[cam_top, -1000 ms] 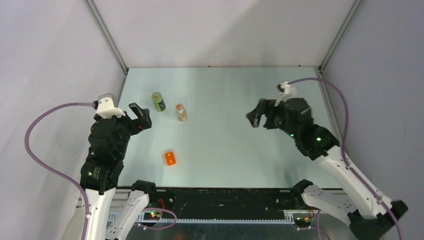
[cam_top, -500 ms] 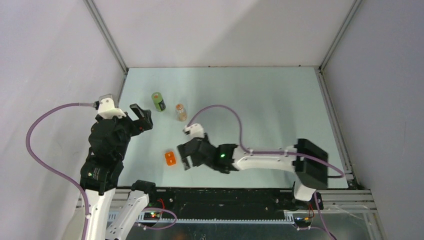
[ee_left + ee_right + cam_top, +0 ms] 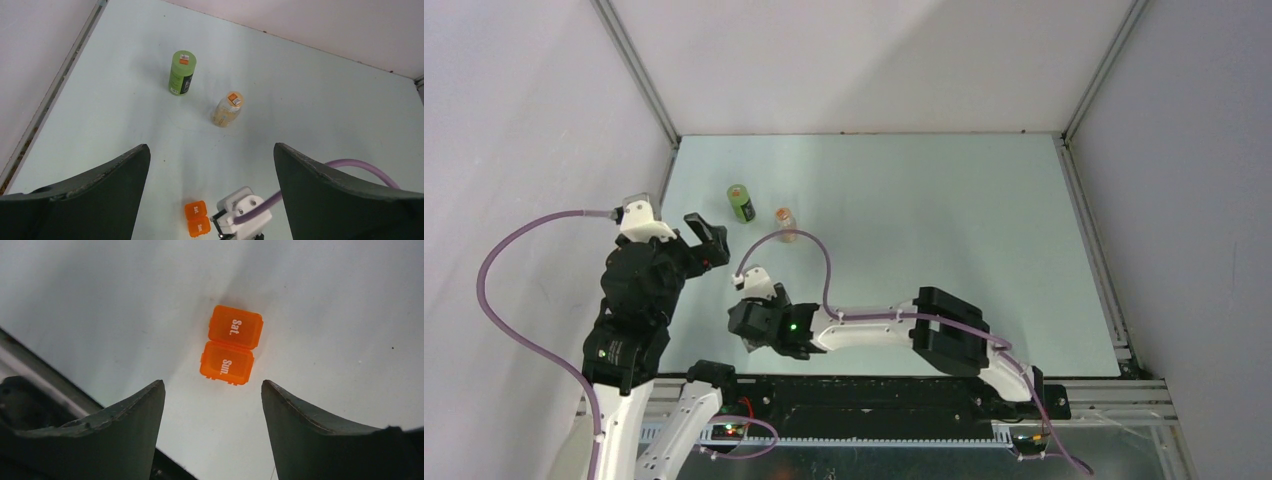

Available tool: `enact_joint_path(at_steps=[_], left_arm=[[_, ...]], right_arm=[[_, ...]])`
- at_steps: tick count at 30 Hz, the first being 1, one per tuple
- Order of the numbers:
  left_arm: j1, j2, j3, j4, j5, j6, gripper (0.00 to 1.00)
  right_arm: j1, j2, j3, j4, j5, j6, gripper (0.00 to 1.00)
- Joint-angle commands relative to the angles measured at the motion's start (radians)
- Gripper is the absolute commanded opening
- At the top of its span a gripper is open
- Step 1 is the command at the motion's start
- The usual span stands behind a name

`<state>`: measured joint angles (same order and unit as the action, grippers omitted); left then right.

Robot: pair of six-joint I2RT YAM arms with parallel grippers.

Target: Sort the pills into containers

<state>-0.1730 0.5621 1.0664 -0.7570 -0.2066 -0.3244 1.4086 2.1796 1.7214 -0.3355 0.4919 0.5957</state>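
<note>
A green bottle [image 3: 741, 203] [image 3: 182, 73] with a dark label and a clear orange-topped vial [image 3: 785, 224] [image 3: 228, 108] stand upright at the far left of the table. Near the front edge lies the orange box [image 3: 231, 345] [image 3: 197, 218], its two lids marked "Sat." and "Sun." and both shut. My right gripper [image 3: 746, 330] [image 3: 212, 385] hovers open just above it, nothing between its fingers; it hides the box in the top view. My left gripper [image 3: 707, 240] [image 3: 211, 147] hangs wide open and empty, left of the containers. No pills show.
The right arm lies stretched low across the front of the table, its purple cable [image 3: 824, 270] looping above it. The black front rail [image 3: 30, 390] runs just beside the right gripper. The left wall's edge [image 3: 55, 85] is close to the bottle.
The right arm has swung from the far right of the table to the near left, over the orange box, its jaws narrowing a little. The left arm has barely moved.
</note>
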Motion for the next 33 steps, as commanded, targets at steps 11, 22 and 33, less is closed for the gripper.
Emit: enact_joint_path(at_steps=[11,22,33], left_arm=[[0.008,0.004,0.024,-0.009,-0.012,0.002,0.99],[0.009,0.013,0.019,-0.008,-0.004,-0.001,0.99],[0.008,0.008,-0.091,0.022,0.101,-0.132,0.98]], right_arm=[[-0.026,0.133,0.111,-0.056,0.066,0.024,0.69],[-0.052,0.131,0.073,0.002,0.041,-0.021,0.44],[-0.121,-0.16,-0.321,0.175,0.021,-0.181,0.38]])
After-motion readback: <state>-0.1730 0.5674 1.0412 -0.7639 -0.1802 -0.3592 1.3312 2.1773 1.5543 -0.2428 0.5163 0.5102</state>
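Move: The orange pill box lies about 5 cm ahead of the right hand, 1 cm to its left and 5 cm below the hand point, its Sun. compartment nearer the fingers. Some 21 cm beyond the box and 4 cm to its right stands the clear bottle; the green bottle is roughly 26 cm beyond the box and 7 cm to its left. From the left hand the box is about 7 cm right, 1 cm back and 30 cm below. Down first, about 5 cm to table level, the right hand tilting a few degrees, then level and forward some 3 cm to the orange pill box, where the half-open fingers narrow and pinch the Sun. compartment by its sides. With that hold it starts off quickly to the right, roughly 4 cm, without rising. ##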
